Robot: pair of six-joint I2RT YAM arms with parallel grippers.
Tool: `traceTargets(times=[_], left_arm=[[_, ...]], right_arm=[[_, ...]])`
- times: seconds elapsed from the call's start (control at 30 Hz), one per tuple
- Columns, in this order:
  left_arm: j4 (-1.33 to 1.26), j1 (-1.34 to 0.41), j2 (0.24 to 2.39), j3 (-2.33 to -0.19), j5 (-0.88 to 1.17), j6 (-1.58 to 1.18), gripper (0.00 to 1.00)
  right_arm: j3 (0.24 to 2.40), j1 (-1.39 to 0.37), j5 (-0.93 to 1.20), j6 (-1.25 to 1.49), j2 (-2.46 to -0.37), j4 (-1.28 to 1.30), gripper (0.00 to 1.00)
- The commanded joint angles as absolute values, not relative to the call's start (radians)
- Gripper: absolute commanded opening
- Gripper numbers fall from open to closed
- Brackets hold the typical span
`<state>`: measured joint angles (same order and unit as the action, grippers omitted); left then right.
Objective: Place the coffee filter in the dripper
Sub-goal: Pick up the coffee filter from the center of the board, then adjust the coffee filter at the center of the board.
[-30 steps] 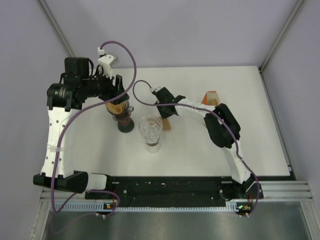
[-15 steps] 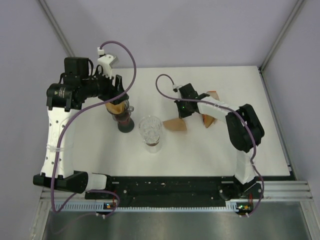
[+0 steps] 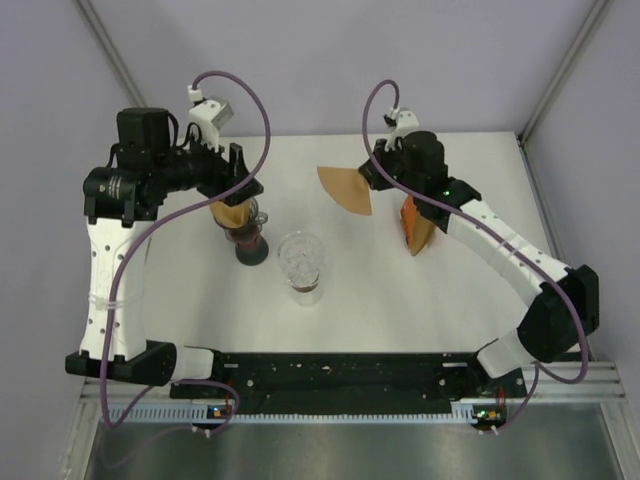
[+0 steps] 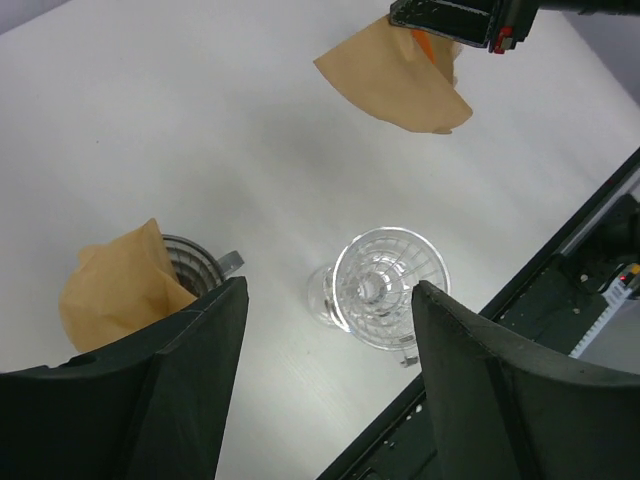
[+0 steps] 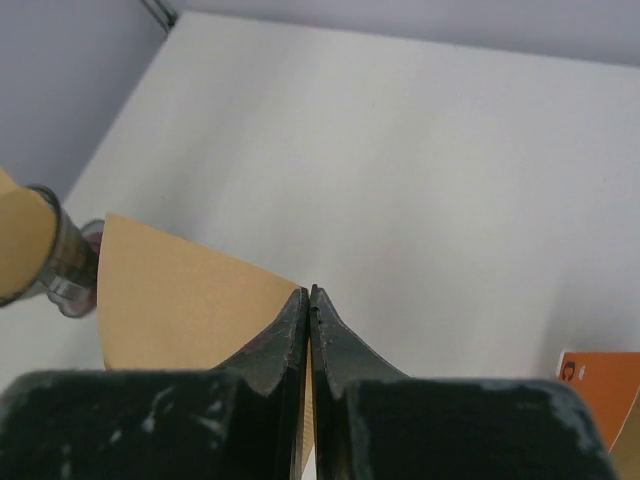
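My right gripper [image 3: 368, 181] [image 5: 309, 292] is shut on the corner of a brown paper coffee filter [image 3: 346, 189] [image 5: 185, 305] [image 4: 398, 84], held in the air over the far middle of the table. The clear ribbed glass dripper [image 3: 301, 258] [image 4: 388, 285] stands upright and empty nearer the front, apart from that filter. My left gripper [image 3: 238, 190] [image 4: 328, 292] hangs open with nothing between its fingers, above a second grey dripper [image 3: 247, 238] [image 4: 192, 263] that has a brown filter [image 3: 230, 213] [image 4: 112, 293] sticking out of it.
An orange filter packet [image 3: 417, 226] [image 5: 598, 384] stands on the table under my right forearm. The black rail [image 3: 330, 372] runs along the near table edge. Grey walls close off the back and sides.
My right arm has carried the filter from beside the glass dripper up and toward the far middle of the table. My left gripper has shifted slightly over the grey dripper.
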<state>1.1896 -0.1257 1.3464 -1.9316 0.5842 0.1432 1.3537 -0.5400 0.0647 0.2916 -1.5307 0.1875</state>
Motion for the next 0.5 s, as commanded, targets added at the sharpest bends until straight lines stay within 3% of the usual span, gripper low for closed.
traceTargets(times=[0.0,0.2,0.37,0.47], left_arm=[[1.141,-0.121,1.358,-2.009,0.742,0.086,0.76],[1.114,-0.123,1.365,-2.034,0.839,0.020,0.84],[1.007,-0.132,1.356,-1.984,0.905,-0.077,0.99],[0.954,-0.143,1.362,-1.960,0.930,-0.136,0.99]], right_arm=[[1.348,-0.546,0.005,0.371,-1.396,0.009,0.00],[1.423,-0.652,-0.044,0.316,-1.344,-0.040,0.00],[1.401,-0.728,-0.064,0.348,-1.328,-0.179,0.00],[1.423,-0.770,-0.077,0.344,-1.356,-0.209,0.00]])
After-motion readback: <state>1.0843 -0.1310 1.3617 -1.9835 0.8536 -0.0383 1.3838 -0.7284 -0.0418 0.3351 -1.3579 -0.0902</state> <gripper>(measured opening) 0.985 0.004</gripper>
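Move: My right hand already holds the filter up by its edge, with the clear dripper about 14 cm back, 14 cm to the left and 20 cm below it. The orange box stands about 12 cm to its right, nearly level with it and some 21 cm down. From my left hand the filter hangs about 10 cm ahead, 18 cm to the right and 16 cm lower; the dripper that already has a filter stands 7 cm ahead, 3 cm left and 32 cm below. I carry the filter on upward with my right hand, about 16 cm, drawing it back and then also left towards my left hand while tilting the fingers up some 25 degrees and keeping them shut on it. My empty left hand comes to meet it, rising and shifting right by about 5 cm each and rolling a little, and spreads its part-open fingers almost fully. ##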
